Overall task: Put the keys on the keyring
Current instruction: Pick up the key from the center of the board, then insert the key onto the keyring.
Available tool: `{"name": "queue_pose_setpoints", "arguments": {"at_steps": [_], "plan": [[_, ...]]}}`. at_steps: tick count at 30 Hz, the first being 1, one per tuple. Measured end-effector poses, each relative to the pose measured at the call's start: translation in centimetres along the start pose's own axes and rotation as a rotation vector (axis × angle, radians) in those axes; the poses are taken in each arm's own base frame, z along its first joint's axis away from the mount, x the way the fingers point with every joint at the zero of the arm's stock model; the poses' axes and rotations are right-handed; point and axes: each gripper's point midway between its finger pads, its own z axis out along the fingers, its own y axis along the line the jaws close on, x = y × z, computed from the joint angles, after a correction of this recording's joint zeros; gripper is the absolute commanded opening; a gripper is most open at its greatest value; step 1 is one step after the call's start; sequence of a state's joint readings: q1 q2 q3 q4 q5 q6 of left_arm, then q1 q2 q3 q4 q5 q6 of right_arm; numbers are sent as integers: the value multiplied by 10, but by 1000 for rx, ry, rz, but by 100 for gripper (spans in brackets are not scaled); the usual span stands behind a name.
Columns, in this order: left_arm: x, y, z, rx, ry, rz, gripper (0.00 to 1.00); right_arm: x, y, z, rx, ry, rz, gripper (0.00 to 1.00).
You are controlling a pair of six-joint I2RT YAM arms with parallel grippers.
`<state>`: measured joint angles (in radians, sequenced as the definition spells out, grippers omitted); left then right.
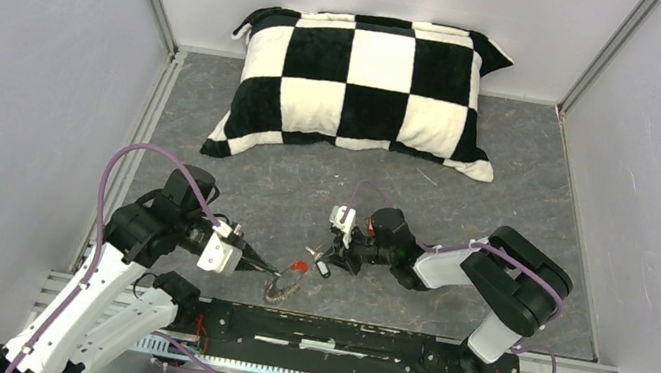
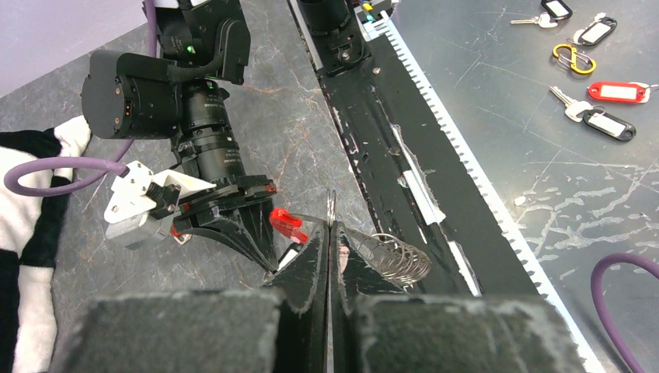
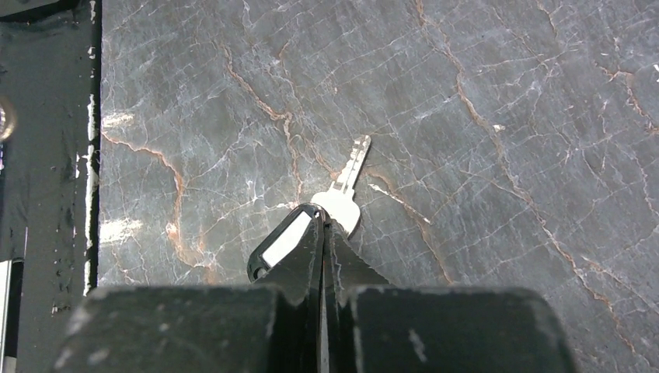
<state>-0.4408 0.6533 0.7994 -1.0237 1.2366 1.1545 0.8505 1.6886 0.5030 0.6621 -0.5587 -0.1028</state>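
Observation:
My left gripper (image 2: 332,227) is shut on a thin straight stretch of the keyring wire. The keyring's silvery coil (image 2: 398,259) hangs just right of the fingers, and its short red section (image 2: 286,223) sticks out to their left. From above, the left gripper (image 1: 269,271) sits near the front rail, with the keyring (image 1: 280,288) below its tip. My right gripper (image 3: 323,224) is shut where a silver key (image 3: 347,189) joins its black-and-white head (image 3: 283,241), low over the marbled floor. The right gripper (image 1: 324,267) is well below the red section (image 1: 298,266).
A black-and-white checkered pillow (image 1: 364,81) lies at the back. A black rail (image 1: 352,337) runs along the front edge. Beyond the rail, spare keys and tags (image 2: 606,93) lie on a metal surface. Grey walls close in on both sides.

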Motion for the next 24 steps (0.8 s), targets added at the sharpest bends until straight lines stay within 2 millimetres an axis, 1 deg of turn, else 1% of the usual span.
{"name": "queue_pose_setpoints", "arguments": {"at_steps": [5,7,10,15,17,18,19,21,24], "plan": [[0,0,0,0,0,0,2,-1,1,0,-5,-2,0,0],[0,0,0,0,0,0,2,-3,1,-4,5,-9,-6,0],[0,0,0,0,0,-1,2,-15,3,-22,54,-39,-39,0],[2,1,1,4,1,-13,2,-49,10,-57,151,-124,-155,0],[2,3,1,4,0,-15,2,-63,19,-69,179,-152,-214,0],[2,3,1,4,-1,-18,2,-64,20,-73,195,-146,-236,0],[2,5,2,2,-2,-17,2,-76,29,-79,199,-176,-275,0],[2,7,2,-1,-4,-13,2,-83,37,-86,211,-181,-318,0],[1,8,2,-2,-6,-23,2,-84,46,-91,230,-156,-357,0]]}}
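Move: The key with the black tag lies at the right fingertips, already pinched, at table level. The hanging keyring it is meant for has its middle about 12 cm back, 6 cm to the left and 16 cm above the right hand. The red-tagged key lies some 9 cm ahead and 8 cm to the right, just below hand height. From the left hand, still holding the keyring, the black-tagged key is roughly 11 cm ahead, 7 cm right and 20 cm down. The black-tagged key stays pinched where tag and key meet as the right hand lifts it off the table, rising about 12 cm towards the keyring's height while easing some 4 cm to the right and then, late in the climb, 4 cm back. The shut hand rolls about 25 degrees as it goes, its forward side coming up. ##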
